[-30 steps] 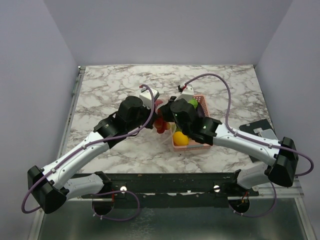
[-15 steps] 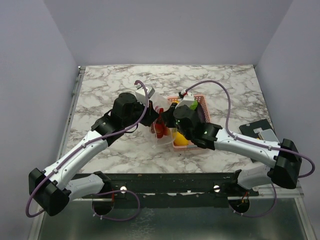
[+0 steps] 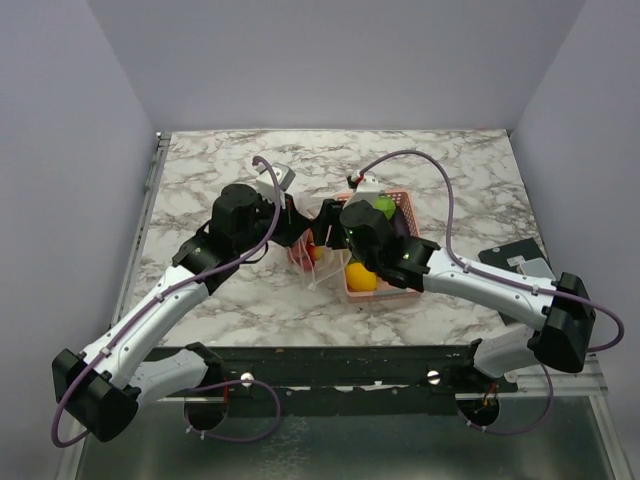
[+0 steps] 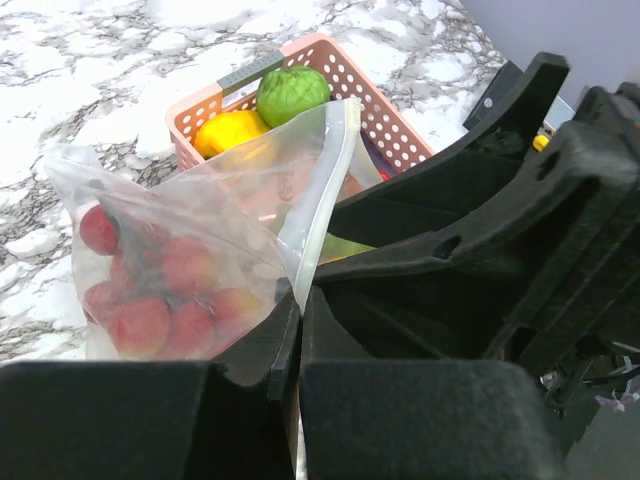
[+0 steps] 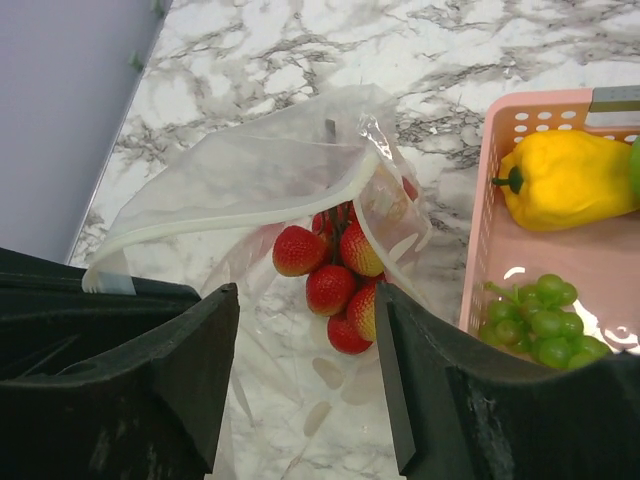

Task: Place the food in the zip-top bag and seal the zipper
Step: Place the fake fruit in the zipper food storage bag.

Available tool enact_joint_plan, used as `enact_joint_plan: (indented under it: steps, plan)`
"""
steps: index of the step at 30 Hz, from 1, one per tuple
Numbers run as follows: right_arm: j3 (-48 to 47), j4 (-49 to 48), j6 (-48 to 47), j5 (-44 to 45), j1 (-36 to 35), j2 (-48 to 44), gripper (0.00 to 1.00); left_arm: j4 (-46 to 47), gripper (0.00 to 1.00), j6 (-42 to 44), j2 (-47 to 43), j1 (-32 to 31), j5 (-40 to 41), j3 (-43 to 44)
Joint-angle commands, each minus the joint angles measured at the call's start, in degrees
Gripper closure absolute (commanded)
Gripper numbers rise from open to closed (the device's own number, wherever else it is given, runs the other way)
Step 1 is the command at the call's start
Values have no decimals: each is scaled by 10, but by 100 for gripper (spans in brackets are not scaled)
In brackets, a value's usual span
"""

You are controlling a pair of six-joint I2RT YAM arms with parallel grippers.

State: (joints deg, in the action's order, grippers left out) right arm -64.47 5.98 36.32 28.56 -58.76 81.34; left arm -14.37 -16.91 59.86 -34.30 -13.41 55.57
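The clear zip-top bag (image 4: 215, 215) (image 5: 250, 170) (image 3: 318, 268) hangs from my left gripper (image 4: 298, 310) (image 3: 297, 232), which is shut on its whitish zipper (image 4: 325, 190) (image 5: 220, 222) at the mouth edge. A red cluster of strawberries (image 5: 340, 270) (image 4: 140, 295) (image 3: 313, 251) lies inside the bag. My right gripper (image 5: 308, 330) (image 3: 328, 232) stands open just over the bag's mouth, holding nothing. More food lies in the pink basket (image 3: 405, 291): a yellow pepper (image 5: 565, 180) (image 4: 230, 130), a green fruit (image 4: 292, 92) (image 3: 385, 207) and green grapes (image 5: 535, 318).
The pink basket (image 5: 482, 250) (image 4: 395, 125) stands right beside the bag, under my right arm. Both wrists crowd together over the middle of the marble table (image 3: 220, 170). A dark plate (image 3: 515, 262) lies at the table's right edge.
My right gripper has opened and let go of the bag's edge. My left gripper has turned a little, carrying the bag's edge with it.
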Motion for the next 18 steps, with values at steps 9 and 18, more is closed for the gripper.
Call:
enact_joint_plan:
  steps: [9,18]
  plan:
    - [-45,81,-31,-74,-3,-71,36,22,100,-12,-21,11,31,-9]
    - [-21,153,-23,-49,-3,-111,35,22,100,-14,-20,16,35,-10]
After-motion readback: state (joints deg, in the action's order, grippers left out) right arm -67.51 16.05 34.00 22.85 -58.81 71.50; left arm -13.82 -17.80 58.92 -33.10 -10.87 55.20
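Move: The strawberries already in the zip bag lie about 4 cm ahead of the open, empty right hand, 4 cm to its left and some 16 cm below. In the pink basket, at nearly that depth, the grapes sit about 12 cm right and 2 cm ahead, the lemon 9 cm right and 3 cm back, the yellow pepper 7 cm right and 15 cm ahead. From the left hand the strawberries are roughly 6 cm ahead, straight on, and 17 cm down. The bag with its strawberries is left hanging from the left hand, still shut on the zipper lip and easing only about 1.5 cm forward and left. The right hand backs out of the bag's mouth, rising some 5 cm while drawing back about 3 cm and, mostly late on, drifting a little right, its fingers staying spread. ##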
